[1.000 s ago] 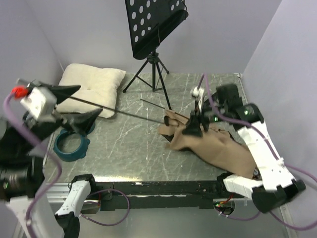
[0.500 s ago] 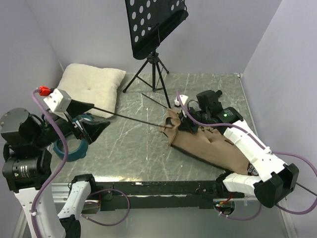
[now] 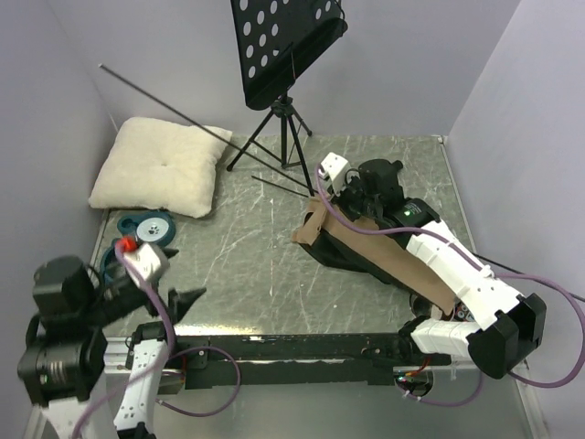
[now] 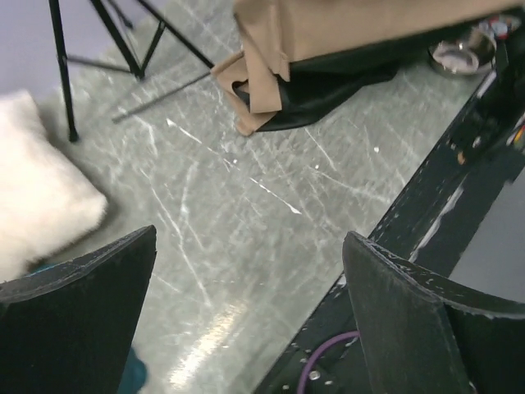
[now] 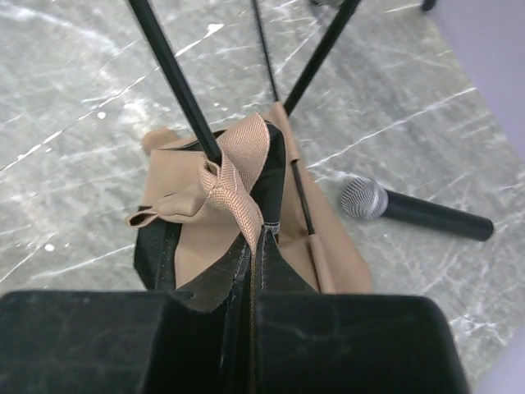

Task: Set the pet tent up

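The pet tent lies collapsed on the right of the table, tan fabric outside with black lining; it also shows at the top of the left wrist view. My right gripper is shut on the tent's back-left corner, pinching a tan strap and black seam. A thin black tent pole runs from that corner up and left, its free end in the air above the pillow. My left gripper hangs open and empty well above the table's front left edge.
A cream pillow lies at the back left, with a blue tape roll in front of it. A black music stand on a tripod stands at the back centre. A microphone lies beside the tent.
My right gripper has shut on the tent corner and lifted the fabric, pulling it taut. My left arm dropped back to the front edge, and the pole's free end swung up toward the back left.
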Robot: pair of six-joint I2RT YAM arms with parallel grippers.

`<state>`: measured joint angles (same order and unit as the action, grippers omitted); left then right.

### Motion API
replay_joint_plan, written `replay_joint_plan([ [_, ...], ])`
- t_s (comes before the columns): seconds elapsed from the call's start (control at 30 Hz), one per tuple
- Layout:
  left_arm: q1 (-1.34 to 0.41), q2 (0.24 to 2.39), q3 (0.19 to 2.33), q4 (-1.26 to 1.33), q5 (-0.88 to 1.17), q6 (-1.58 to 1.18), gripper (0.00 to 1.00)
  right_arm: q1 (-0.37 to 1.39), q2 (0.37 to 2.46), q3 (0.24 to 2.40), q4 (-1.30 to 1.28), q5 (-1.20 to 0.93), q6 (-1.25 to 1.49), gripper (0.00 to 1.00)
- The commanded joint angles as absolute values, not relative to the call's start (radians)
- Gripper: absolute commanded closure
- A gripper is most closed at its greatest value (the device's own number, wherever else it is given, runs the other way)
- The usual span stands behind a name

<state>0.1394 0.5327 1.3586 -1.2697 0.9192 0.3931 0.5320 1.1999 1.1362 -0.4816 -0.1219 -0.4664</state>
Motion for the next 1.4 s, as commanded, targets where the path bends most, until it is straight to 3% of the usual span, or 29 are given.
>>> replay_joint_plan([
  [0.0,0.138,0.488,1.442,-1.373,1.002,0.647,0.00,0.535,1.184,1.146,-0.419,-0.051,-0.485,1.00],
  [0.13,0.159,0.680,1.691,-1.370,1.012,0.706,0.00,0.607,1.155,1.143,-0.512,-0.100,-0.520,1.00],
  [0.27,0.164,0.944,2.108,-1.373,1.011,0.603,0.00,0.693,1.108,1.075,-0.612,-0.179,-0.560,1.00],
  [0.33,0.164,1.011,2.166,-1.374,1.002,0.577,0.00,0.722,1.094,1.042,-0.653,-0.215,-0.564,1.00],
  [0.4,0.164,1.005,2.065,-1.374,0.979,0.624,0.00,0.755,1.089,1.020,-0.719,-0.297,-0.603,1.00],
  [0.5,0.163,0.919,1.809,-1.330,0.914,0.681,0.00,0.804,1.098,1.041,-0.860,-0.417,-0.638,0.05],
  [0.53,0.164,0.892,1.707,-1.297,0.891,0.677,0.00,0.805,1.100,1.078,-0.908,-0.457,-0.624,0.00],
  [0.67,0.163,0.841,1.531,-1.266,0.868,0.702,0.00,0.750,1.106,1.212,-1.037,-0.528,-0.589,0.00],
  [0.83,0.163,0.824,1.375,-1.276,0.854,0.781,0.00,0.410,1.132,1.267,-1.094,-0.672,-0.623,0.00],
  [0.97,0.161,0.847,1.298,-1.373,0.883,0.915,0.00,0.241,1.213,1.238,-1.088,-0.631,-0.641,0.00],
  [1.37,-0.185,0.893,1.106,-1.371,0.763,0.853,0.03,0.190,1.358,1.149,-1.006,-0.535,-0.517,0.04],
])
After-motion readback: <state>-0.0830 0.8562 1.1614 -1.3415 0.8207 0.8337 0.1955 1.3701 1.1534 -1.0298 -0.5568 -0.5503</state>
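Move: The right hand, fingers shut on a twisted flap of the tent, is held high. The tent's bunched body lies about 14 cm to its right, 8 cm back and 19 cm below. The stand foot is roughly 9 cm ahead, 5 cm left and 23 cm below; the microphone lies some 14 cm ahead, 13 cm right and equally low. From the empty left hand the tent is about 43 cm right, 14 cm ahead and 30 cm below. Still pinching the tan flap, the right hand draws it back and a little left while sinking, then opens wide and lets go some 10 cm on. Empty, it backs off a bit more, swings right and forward over the tent, and sinks with fingers tipping about 40 degrees downward, open above the crossed poles. The open left hand rises about 16 cm, then drops to some 10 cm below its start, ending slightly forward. ##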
